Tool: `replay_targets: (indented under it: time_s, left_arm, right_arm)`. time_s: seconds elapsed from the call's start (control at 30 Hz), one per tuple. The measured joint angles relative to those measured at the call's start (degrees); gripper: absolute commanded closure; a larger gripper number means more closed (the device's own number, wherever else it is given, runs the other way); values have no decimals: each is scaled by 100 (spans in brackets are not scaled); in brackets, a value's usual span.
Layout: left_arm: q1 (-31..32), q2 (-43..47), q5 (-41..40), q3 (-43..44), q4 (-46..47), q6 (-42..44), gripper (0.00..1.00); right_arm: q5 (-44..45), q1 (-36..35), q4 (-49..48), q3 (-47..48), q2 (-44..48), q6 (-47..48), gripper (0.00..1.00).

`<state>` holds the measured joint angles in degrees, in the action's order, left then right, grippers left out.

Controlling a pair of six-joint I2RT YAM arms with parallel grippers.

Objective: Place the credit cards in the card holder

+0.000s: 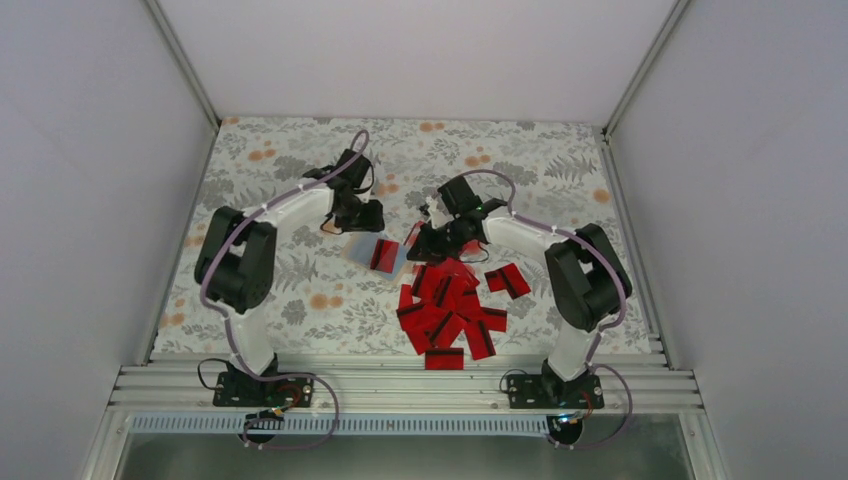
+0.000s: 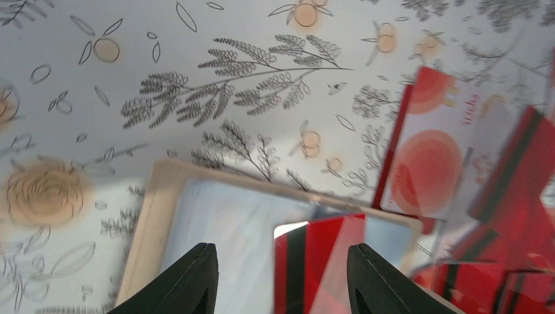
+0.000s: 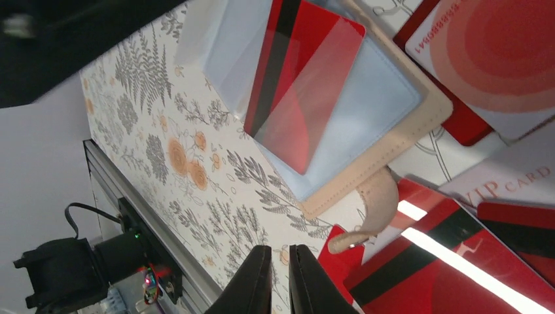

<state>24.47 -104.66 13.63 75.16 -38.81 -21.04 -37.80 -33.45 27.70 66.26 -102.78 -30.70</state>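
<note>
The card holder (image 2: 163, 216), tan-rimmed with a clear window, lies flat on the flowered cloth. One red credit card with a black stripe (image 3: 301, 85) sits partway inside it. My left gripper (image 2: 281, 268) hovers just above the holder (image 1: 358, 250), open, its fingers astride the window and gripping nothing. My right gripper (image 3: 280, 281) is shut with nothing in it, just right of the holder (image 3: 393, 157) over the cloth. Several more red credit cards (image 1: 450, 310) lie heaped in front of the right arm. A pale-faced card with a red blot (image 2: 432, 157) lies beside the holder.
The holder's tan strap (image 3: 373, 209) curls out over a red card at its corner. A pale card printed "VIP CARD" (image 3: 517, 183) lies among the loose cards. An aluminium rail (image 1: 400, 385) runs along the near edge, and white walls close the other sides.
</note>
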Motion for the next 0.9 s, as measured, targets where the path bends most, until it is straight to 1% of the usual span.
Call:
replay_targets:
  time_s: [0.1, 0.27, 0.53, 0.9]
  left_arm:
    - [2, -479, -133, 297, -72, 212, 50]
    - [7, -785, -116, 337, -101, 332, 50]
    - [42, -811, -109, 339, -109, 402, 51]
    - [262, -778, -208, 391, -229, 535, 52]
  right_arm:
    - [-17, 0, -192, -7, -39, -225, 91]
    - [39, 0, -483, -7, -155, -570, 91]
    - [369, 0, -597, -4, -647, -778, 91]
    - [527, 33, -612, -4, -949, -782, 92]
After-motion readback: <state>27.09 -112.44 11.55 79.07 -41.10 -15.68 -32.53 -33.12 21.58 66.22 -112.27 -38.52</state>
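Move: The card holder lies open with its middle about 4 cm back and 2 cm to the right of the left hand, some 6 cm below; the red card partly in its pocket is 3 cm back and 3 cm right, and the white card 1 cm ahead and 10 cm right. From the right hand the holder's middle is about 6 cm left, 4 cm ahead and 7 cm below, the red card pile some 5 cm back and 9 cm right. The card holder is closed in on from both sides: the right hand, fingers still almost shut, first eases forward about 2 cm, then sinks some 6 cm to bring its tips onto the leather rim at the holder's right end. The left hand drops about 4 cm over the red card's forward end, then creeps slightly right and back, its fingers staying half open. ##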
